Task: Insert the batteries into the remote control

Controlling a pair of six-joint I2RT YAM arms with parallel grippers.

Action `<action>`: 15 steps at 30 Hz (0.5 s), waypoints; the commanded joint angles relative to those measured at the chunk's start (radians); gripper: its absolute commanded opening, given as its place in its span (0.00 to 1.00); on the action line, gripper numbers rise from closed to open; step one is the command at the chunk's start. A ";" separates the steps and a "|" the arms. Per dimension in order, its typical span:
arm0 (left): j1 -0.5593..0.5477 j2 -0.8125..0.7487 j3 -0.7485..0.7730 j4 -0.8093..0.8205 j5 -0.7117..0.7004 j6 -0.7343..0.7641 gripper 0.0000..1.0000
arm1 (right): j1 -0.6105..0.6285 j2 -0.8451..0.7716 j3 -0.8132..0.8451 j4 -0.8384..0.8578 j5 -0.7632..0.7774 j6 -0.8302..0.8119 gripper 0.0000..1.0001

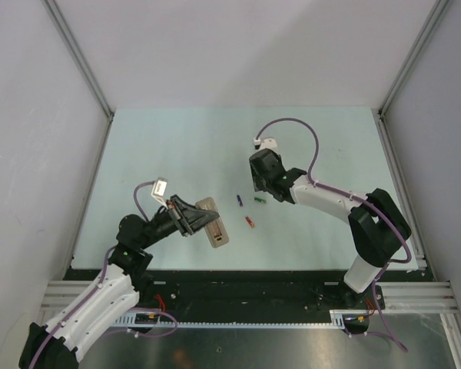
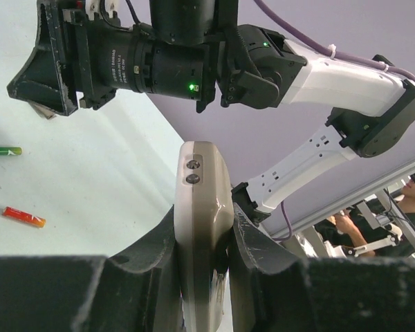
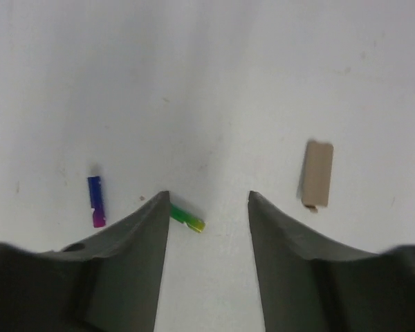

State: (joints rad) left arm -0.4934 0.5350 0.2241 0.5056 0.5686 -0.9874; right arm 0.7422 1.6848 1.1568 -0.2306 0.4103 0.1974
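Note:
My left gripper (image 2: pixel 205 220) is shut on the remote control (image 2: pixel 200 181), a slim pale handset held flat high above the table, seen from above (image 1: pixel 217 227). Three batteries lie on the table to its right: a dark blue one (image 1: pixel 239 199), a green one (image 1: pixel 258 199) and a red one (image 1: pixel 250 222). My right gripper (image 3: pixel 207 199) hangs open above the green battery (image 3: pixel 187 218), whose one end is hidden behind the left fingertip. Nothing is between the fingers. The blue battery (image 3: pixel 95 201) lies further left.
A small flat tan cover piece (image 3: pixel 317 173) lies on the table right of my right gripper. Pale walls with metal frame rails (image 1: pixel 81 58) close in the table on three sides. The right arm (image 2: pixel 159 62) hangs above the table close to the remote.

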 commanded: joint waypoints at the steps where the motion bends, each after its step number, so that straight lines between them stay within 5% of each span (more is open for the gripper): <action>1: -0.005 0.005 0.000 0.030 -0.013 -0.014 0.00 | 0.000 -0.013 0.037 -0.142 0.088 0.423 0.61; 9: -0.005 0.019 0.000 0.030 -0.012 -0.011 0.00 | 0.114 -0.085 0.035 -0.159 0.240 0.525 0.65; 15: -0.005 0.017 -0.009 0.030 -0.015 0.012 0.00 | 0.089 -0.155 0.023 -0.251 0.269 0.669 0.63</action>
State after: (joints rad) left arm -0.4934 0.5575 0.2241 0.5053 0.5671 -0.9863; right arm 0.8669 1.6035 1.1584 -0.4171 0.5922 0.7136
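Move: The green battery lies on the table about 4 cm behind the right hand, barely 1 cm to its left and some 10 cm below. Level with it, the blue battery is about 8 cm left of the hand; the red one is roughly 12 cm back and 4 cm left. The brown cover is some 3 cm ahead and 10 cm right. From the left hand the green battery lies about 17 cm ahead, 21 cm right and 24 cm below. Over the green battery, touching nothing, the right hand draws back about 4.5 cm, in the direction of the red battery: first a slight dip of some 1.5 cm, then a climb of about 3 cm while still going back. The wrist turns clockwise some 20 degrees, its left side rising, and the fingers spread clearly wider early on. ##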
